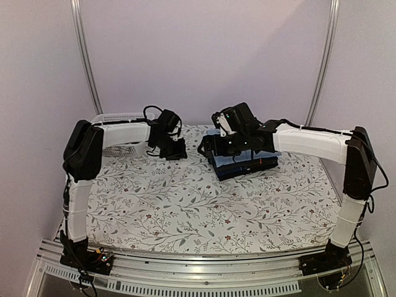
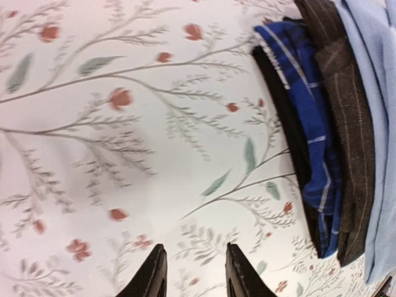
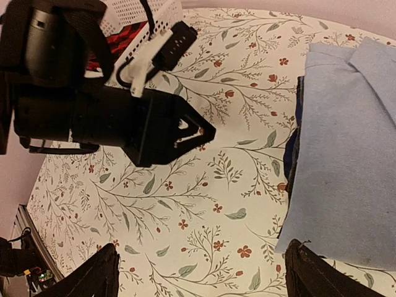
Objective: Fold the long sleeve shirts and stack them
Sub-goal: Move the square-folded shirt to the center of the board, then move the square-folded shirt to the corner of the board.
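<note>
The long sleeve shirts lie folded in one stack point(image 1: 246, 166) at the back of the table. In the left wrist view its side shows the light blue shirt point(image 2: 378, 93) on top, then the dark pinstriped shirt point(image 2: 346, 124), a blue one with pale lines point(image 2: 309, 130) and a black layer point(image 2: 289, 124). My right gripper point(image 3: 204, 275) hangs open and wide at the stack's left edge, with nothing between its fingers and one finger point(image 3: 315, 275) beside the light blue shirt point(image 3: 346, 154). My left gripper point(image 2: 193, 269) is open over the bare cloth, left of the stack.
A white lattice basket point(image 1: 119, 133) with red and black cloth point(image 3: 120, 40) stands at the back left, behind my left gripper point(image 1: 175, 151). The floral tablecloth point(image 1: 185, 204) covers the table. My right gripper point(image 1: 209, 147) is close to the left one.
</note>
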Available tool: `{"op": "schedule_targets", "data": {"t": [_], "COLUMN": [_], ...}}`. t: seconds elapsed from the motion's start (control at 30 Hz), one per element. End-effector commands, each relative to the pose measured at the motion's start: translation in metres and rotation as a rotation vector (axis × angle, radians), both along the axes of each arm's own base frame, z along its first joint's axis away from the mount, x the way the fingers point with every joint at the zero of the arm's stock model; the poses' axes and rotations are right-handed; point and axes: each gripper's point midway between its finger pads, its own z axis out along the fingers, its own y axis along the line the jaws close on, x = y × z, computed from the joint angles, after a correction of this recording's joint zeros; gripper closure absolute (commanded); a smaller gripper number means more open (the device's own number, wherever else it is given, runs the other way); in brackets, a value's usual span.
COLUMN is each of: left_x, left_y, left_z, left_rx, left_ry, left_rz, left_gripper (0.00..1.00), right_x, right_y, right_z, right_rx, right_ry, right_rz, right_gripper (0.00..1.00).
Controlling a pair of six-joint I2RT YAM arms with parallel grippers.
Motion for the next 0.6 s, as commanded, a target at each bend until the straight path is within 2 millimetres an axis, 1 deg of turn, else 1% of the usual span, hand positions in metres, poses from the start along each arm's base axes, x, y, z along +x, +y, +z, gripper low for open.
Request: {"op": "schedule_targets", "data": {"t": [0.0, 0.07, 0.1, 0.13, 0.17, 0.2, 0.23, 0.27, 0.3, 0.33, 0.37, 0.43, 0.47, 0.53, 0.57], "left_x": [0.006, -0.003, -0.009, -0.013, -0.016, -0.020, -0.023, -0.027, -0.030, -0.033, -0.036, -0.042, -0.045, -0.050, -0.052], "left_y": [0.068, 0.087, 0.095, 0.100, 0.105, 0.107, 0.110, 0.112, 0.113, 0.114, 0.115, 0.117, 0.118, 0.119, 0.119], "left_z": [0.046, 0.052, 0.052, 0.058, 0.062, 0.067, 0.071, 0.076, 0.080, 0.087, 0.091, 0.098, 0.101, 0.105, 0.106], "left_rx": [-0.006, -0.009, -0.008, -0.008, -0.004, -0.002, -0.002, -0.005, -0.009, -0.016, -0.021, -0.032, -0.034, -0.042, -0.047], "left_ry": [-0.083, -0.090, -0.086, -0.096, -0.102, -0.113, -0.117, -0.124, -0.131, -0.140, -0.147, -0.157, -0.162, -0.166, -0.167], "left_rz": [0.116, 0.131, 0.135, 0.136, 0.137, 0.135, 0.134, 0.133, 0.129, 0.128, 0.126, 0.123, 0.121, 0.120, 0.117], "left_gripper": [0.67, 0.67, 0.67, 0.66, 0.67, 0.66, 0.66, 0.66, 0.66, 0.66, 0.66, 0.66, 0.66, 0.66, 0.66], "right_x": [0.000, 0.008, 0.013, 0.018, 0.023, 0.028, 0.034, 0.039, 0.045, 0.050, 0.056, 0.067, 0.072, 0.082, 0.088], "right_y": [0.046, 0.057, 0.062, 0.066, 0.069, 0.073, 0.076, 0.079, 0.081, 0.082, 0.084, 0.079, 0.076, 0.068, 0.061], "right_z": [-0.019, -0.031, -0.046, -0.050, -0.060, -0.073, -0.076, -0.084, -0.086, -0.099, -0.099, -0.119, -0.123, -0.136, -0.146], "right_rx": [-0.014, -0.032, -0.048, -0.056, -0.071, -0.088, -0.093, -0.104, -0.105, -0.115, -0.109, -0.123, -0.124, -0.133, -0.142], "right_ry": [-0.013, -0.017, -0.003, -0.007, -0.004, -0.001, -0.006, -0.007, -0.012, 0.000, -0.002, 0.021, 0.027, 0.046, 0.061], "right_rz": [0.125, 0.136, 0.138, 0.138, 0.132, 0.129, 0.123, 0.119, 0.115, 0.110, 0.100, 0.080, 0.067, 0.040, 0.025], "right_gripper": [0.08, 0.08, 0.08, 0.08, 0.08, 0.08, 0.08, 0.07, 0.07, 0.07, 0.07, 0.07, 0.07, 0.07, 0.07]}}
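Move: The stack of folded shirts, the blue one on top, has its middle about 13 cm ahead and 15 cm to the right of the right hand, some 17 cm below it. From the left hand, which stands clear of the stack's left side, its middle is roughly 23 cm to the right, 2 cm ahead and 3 cm lower. The white basket stands about 24 cm to the left of the left hand and 9 cm farther out. Downward, leftward and somewhat forward, the right hand swings in a curve to the open table beyond the stack's left side, sinking about 13 cm with its fingers still wide open. Meanwhile the left hand draws off to its left by some 12 cm, away from the stack, then mostly rises and eases back, its opening unchanged. ##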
